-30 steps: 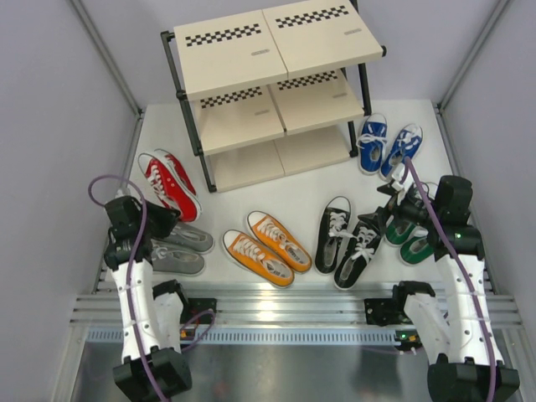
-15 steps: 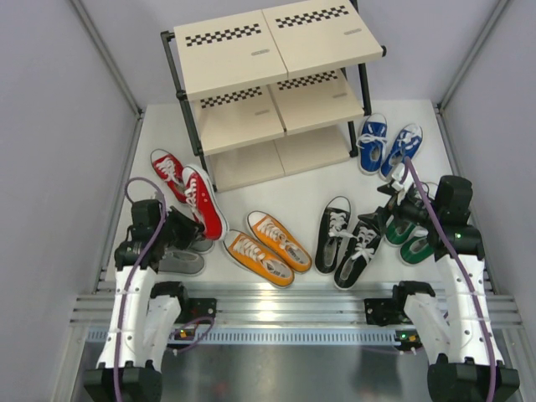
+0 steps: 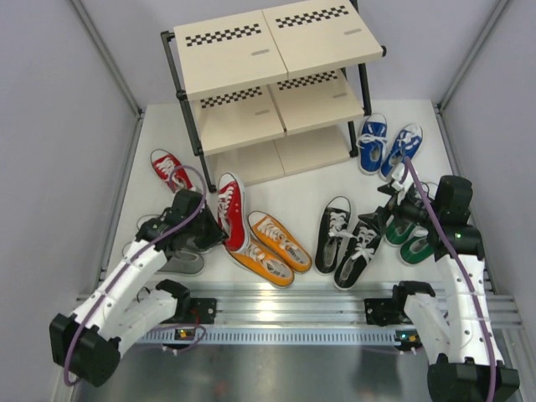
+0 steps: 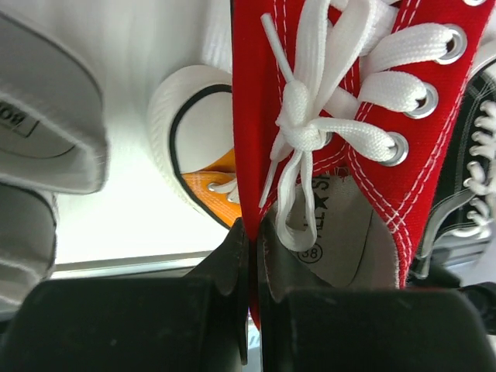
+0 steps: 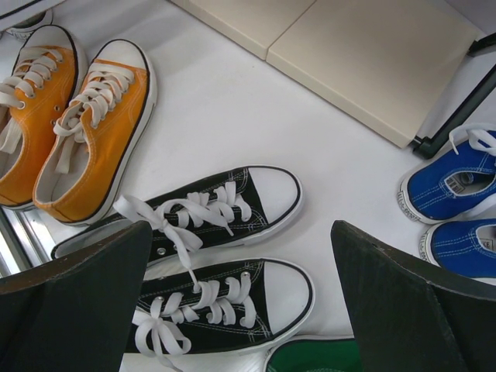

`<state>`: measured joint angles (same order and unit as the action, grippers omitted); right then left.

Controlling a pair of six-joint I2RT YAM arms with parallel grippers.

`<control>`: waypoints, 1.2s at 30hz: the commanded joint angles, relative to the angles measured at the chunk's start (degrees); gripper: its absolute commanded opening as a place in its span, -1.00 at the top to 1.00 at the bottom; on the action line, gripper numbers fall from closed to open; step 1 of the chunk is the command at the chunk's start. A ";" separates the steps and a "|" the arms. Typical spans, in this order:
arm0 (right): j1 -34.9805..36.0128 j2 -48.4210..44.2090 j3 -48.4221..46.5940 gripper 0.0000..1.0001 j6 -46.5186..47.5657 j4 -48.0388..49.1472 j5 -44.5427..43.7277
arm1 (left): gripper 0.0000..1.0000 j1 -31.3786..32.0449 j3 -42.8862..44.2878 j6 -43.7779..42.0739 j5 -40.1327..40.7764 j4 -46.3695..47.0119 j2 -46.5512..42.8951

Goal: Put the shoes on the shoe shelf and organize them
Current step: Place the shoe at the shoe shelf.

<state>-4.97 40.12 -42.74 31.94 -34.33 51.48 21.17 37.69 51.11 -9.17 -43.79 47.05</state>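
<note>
My left gripper [image 3: 211,230] is shut on the side wall of a red shoe [image 3: 230,208], held above the orange pair [image 3: 270,245]. The left wrist view shows its jaws [image 4: 249,240] pinching the red canvas [image 4: 252,93] beside the white laces, with an orange toe [image 4: 208,184] below. The other red shoe [image 3: 167,167] lies on the table at the left. My right gripper [image 3: 402,214] stands open over the black pair [image 3: 345,237] and green pair [image 3: 410,239]. In the right wrist view the gripper [image 5: 240,232] has nothing between its fingers. The shoe shelf [image 3: 272,92] stands at the back with bare boards.
The grey pair [image 3: 182,261] lies partly under my left arm. A blue pair [image 3: 389,147] sits right of the shelf's bottom board. White walls close in both sides, and a metal rail [image 3: 276,306] runs along the near edge.
My left arm has swung right, carrying the red shoe from the left side to above the orange pair. The right arm has not moved.
</note>
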 commanded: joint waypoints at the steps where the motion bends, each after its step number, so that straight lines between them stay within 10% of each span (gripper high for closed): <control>1: 1.02 -0.57 -0.06 -0.99 1.28 1.46 0.37 | 1.00 5.45 6.33 -0.40 8.36 9.24 3.13; 36: 1.63 0.40 0.20 -0.99 2.16 1.19 -0.86 | 1.00 8.45 18.91 -7.43 41.68 41.77 38.64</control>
<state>-4.49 40.29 -42.74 32.64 -34.33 50.35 30.15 54.74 43.24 27.40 -11.11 85.73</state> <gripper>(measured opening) 0.993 0.043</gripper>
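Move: My left hand already pinches the red shoe by its collar near the heel, toe forward. The bottom shelf's left half lies about 23 cm ahead, 5 cm to the right and some 8 cm below this hand. The shelf's front left post foot is about 15 cm ahead and 5 cm left; the orange pair is about 4 cm back and 12 cm right. From my idle right hand, that shelf half is some 13 cm ahead, 37 cm left and 18 cm lower. Keeping my grip on the red shoe, I finish a small swing of my left hand to the right, then carry the shoe about 20 cm forward, toe first, past the right side of the front left post and in under the middle shelf, almost level throughout. On the way my fingers turn from pointing right and steeply down to nearly straight ahead and flatter, some 35 degrees in all, slowing towards the end. ##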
